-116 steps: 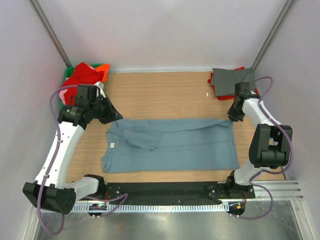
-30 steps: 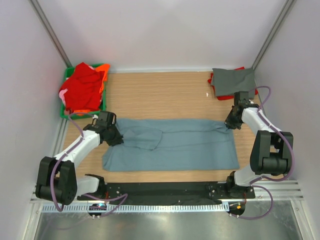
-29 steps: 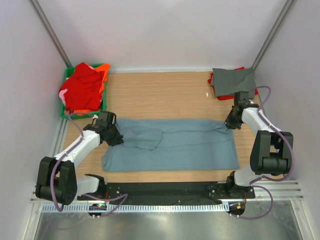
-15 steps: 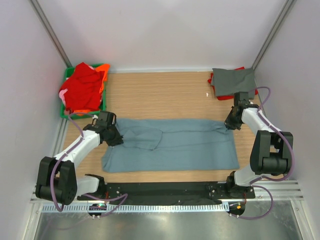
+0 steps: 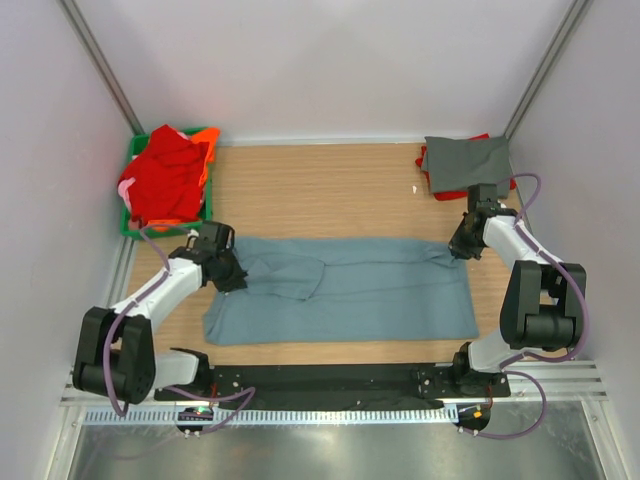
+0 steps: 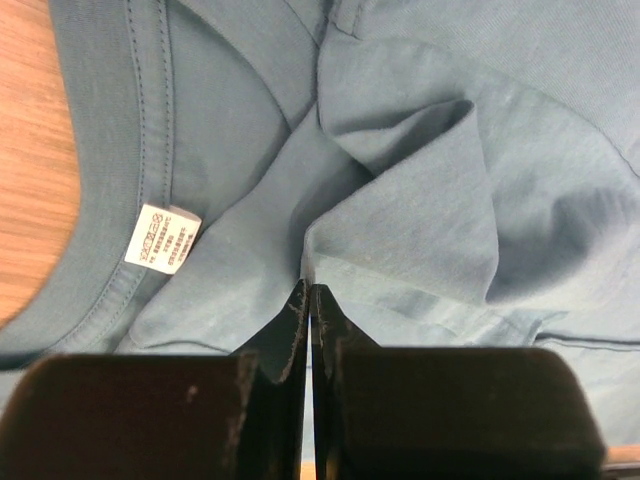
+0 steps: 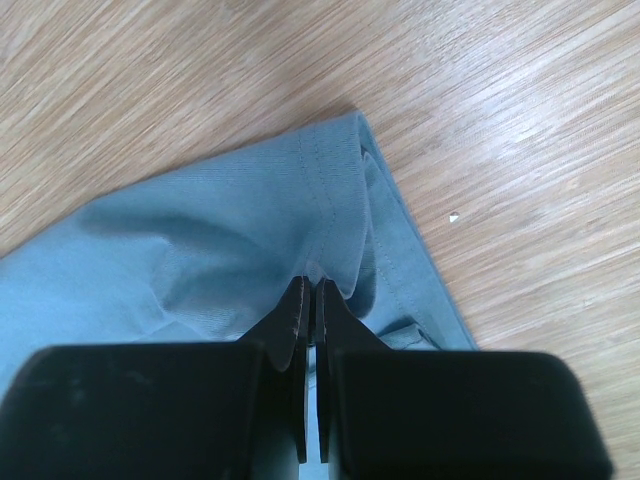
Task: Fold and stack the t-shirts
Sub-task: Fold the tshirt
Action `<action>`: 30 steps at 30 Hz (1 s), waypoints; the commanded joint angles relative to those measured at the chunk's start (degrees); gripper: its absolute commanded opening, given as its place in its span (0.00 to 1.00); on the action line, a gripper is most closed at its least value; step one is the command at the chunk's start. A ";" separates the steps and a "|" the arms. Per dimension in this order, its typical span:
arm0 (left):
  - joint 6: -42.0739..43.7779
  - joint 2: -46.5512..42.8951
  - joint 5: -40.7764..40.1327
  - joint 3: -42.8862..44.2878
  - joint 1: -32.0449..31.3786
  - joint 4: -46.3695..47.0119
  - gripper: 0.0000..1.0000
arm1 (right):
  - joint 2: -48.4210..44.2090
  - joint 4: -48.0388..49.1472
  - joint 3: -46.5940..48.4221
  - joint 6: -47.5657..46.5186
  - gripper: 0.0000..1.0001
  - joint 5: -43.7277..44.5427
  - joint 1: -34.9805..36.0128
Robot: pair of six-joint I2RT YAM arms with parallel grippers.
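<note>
A dusty blue-grey t-shirt (image 5: pixel 350 290) lies spread lengthwise across the wooden table. My left gripper (image 5: pixel 232 276) sits low at its collar end. In the left wrist view that gripper (image 6: pixel 308 288) is shut on a raised fold of the blue-grey cloth (image 6: pixel 420 180), just right of the white neck label (image 6: pixel 160 238). My right gripper (image 5: pixel 457 249) is at the shirt's far right corner. The right wrist view shows it (image 7: pixel 310 283) shut on a pinch of the stitched hem (image 7: pixel 320 190). A darker grey t-shirt (image 5: pixel 465 160) lies folded at the back right.
A green crate (image 5: pixel 208 133) at the back left holds a heap of red and orange t-shirts (image 5: pixel 165 175). A red shirt's edge (image 5: pixel 452 193) shows under the grey one. Bare wood (image 5: pixel 330 190) lies behind the spread shirt. Grey walls close in on three sides.
Since the earliest frame my left arm has come down from beside the crate to the shirt's collar end. Over the last second my right arm stays almost still.
</note>
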 commanded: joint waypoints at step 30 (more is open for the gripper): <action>-0.09 -20.76 -5.56 17.69 -0.17 -31.57 0.00 | -5.88 -3.95 -1.17 0.52 0.01 3.10 -0.24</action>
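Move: Both hands already pinch the t-shirt's upper layer, just above the table. The t-shirt's near left corner lies about 14 cm back and 8 cm left of the left hand; the neck label is some 4 cm to its left, about level fore and aft. From the right hand, the near right corner is roughly 20 cm back and 4 cm right, while the grey folded shirt stands 21 cm ahead and 2 cm right. Keeping the t-shirt's upper layer pinched in its shut fingers, the left hand lifts quickly, about 13 cm in all, first nearly straight up, then on up while easing back and a little left; its fingertips tilt some 10 degrees outward. The right hand keeps its pinch on the other end, rising and drawing back by only about 2 cm each. ##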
